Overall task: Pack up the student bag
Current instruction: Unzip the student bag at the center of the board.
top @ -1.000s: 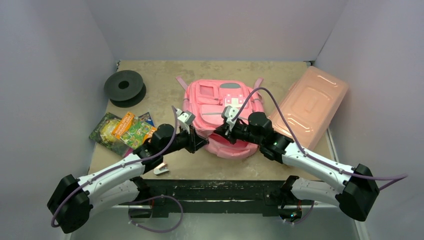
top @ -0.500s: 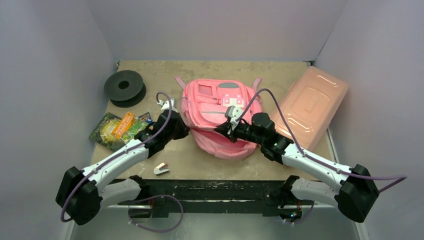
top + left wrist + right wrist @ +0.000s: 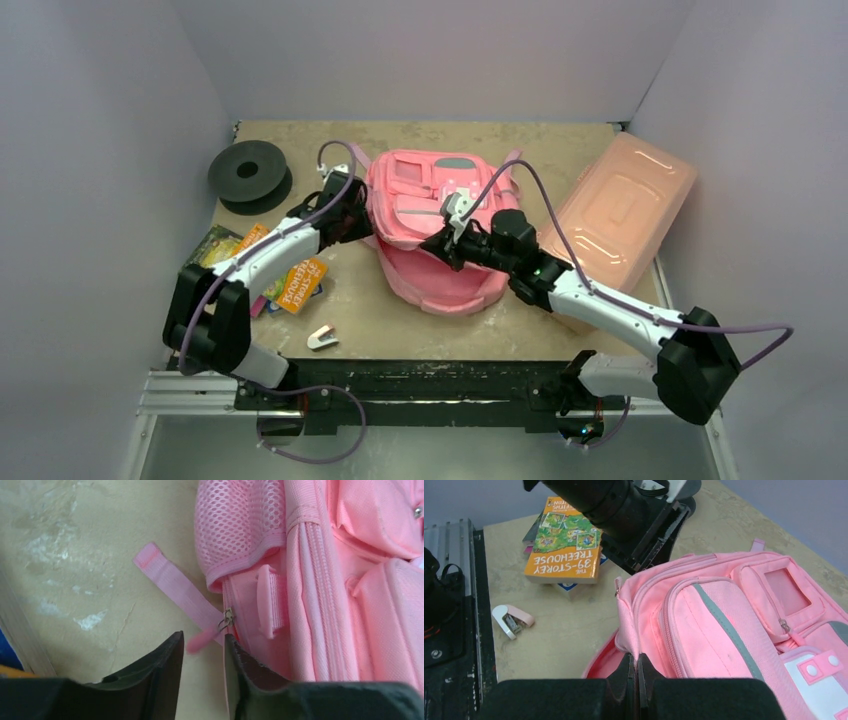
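The pink student bag (image 3: 440, 195) lies in the middle of the table with its main compartment unzipped, red lining (image 3: 440, 285) showing at the near side. My left gripper (image 3: 358, 218) is at the bag's left side. In the left wrist view it (image 3: 203, 640) stands slightly open, and the pink zipper pull (image 3: 200, 641) hangs loose at its tips, below the metal slider (image 3: 227, 620). My right gripper (image 3: 445, 245) is shut on the fabric edge of the bag's upper flap (image 3: 626, 625), holding it raised off the lower half.
An orange book (image 3: 300, 283) lies on other books (image 3: 215, 245) at the left. A small white and pink stapler (image 3: 322, 338) sits near the front edge. A black spool (image 3: 248, 175) is at the back left and a salmon plastic box (image 3: 620, 210) at the right.
My left gripper travelled from the bag's near edge round its left side toward the back, then parted its jaws from the zipper pull. The compartment gapes wider. The orange book stayed where it was.
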You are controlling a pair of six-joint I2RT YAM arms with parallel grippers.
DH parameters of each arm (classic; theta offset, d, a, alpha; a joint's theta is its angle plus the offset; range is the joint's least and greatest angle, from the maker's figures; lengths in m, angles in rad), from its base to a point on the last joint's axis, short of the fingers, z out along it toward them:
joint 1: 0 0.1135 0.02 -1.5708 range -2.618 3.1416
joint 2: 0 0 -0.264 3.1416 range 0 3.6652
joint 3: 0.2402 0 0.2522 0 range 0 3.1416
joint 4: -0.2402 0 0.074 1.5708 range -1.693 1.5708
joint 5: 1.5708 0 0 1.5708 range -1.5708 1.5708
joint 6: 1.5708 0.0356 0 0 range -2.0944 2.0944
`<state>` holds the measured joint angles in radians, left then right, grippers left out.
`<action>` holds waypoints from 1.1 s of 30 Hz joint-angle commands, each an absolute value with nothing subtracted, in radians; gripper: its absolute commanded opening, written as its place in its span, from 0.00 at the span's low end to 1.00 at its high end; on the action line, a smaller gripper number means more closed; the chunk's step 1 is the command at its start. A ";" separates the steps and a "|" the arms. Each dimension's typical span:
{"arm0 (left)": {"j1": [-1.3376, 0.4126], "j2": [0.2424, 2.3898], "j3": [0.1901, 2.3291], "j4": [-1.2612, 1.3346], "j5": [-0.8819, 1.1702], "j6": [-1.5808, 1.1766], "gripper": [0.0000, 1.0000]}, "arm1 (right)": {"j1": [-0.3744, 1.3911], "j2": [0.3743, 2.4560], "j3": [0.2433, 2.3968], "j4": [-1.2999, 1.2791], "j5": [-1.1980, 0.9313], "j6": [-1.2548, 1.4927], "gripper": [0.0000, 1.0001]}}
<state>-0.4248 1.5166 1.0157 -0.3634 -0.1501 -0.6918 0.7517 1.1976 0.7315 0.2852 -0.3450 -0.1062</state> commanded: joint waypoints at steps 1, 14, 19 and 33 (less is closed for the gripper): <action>-0.402 1.337 1.017 -0.457 -0.184 -0.654 0.48 | 0.748 1.244 0.853 0.361 -0.222 0.016 0.00; -0.402 0.611 0.899 -0.941 -0.208 -0.692 0.89 | 0.745 1.650 1.259 0.175 0.198 -0.047 0.00; -0.402 0.446 0.894 -1.007 -0.184 -0.694 0.89 | 0.745 1.646 1.224 0.141 0.202 -0.060 0.00; -0.402 0.375 0.927 -0.949 -0.104 -0.519 0.89 | 0.851 1.602 1.295 0.006 -0.042 0.266 0.99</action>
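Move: The left fingers, already slightly parted, stand at the zipper pull on the student bag's left side; the book stack is about 20 cm to their left and 7 cm back, some 7 cm lower. The right hand grips the lifted flap's front edge, with the bag's middle about 5 cm ahead, 3 cm right and 12 cm below. From the right hand, the stapler lies roughly 25 cm left, 16 cm back and 21 cm lower. Right hand carries the flap about 14 cm forward, then opens; left opens and retreats 20 cm back, rising. ##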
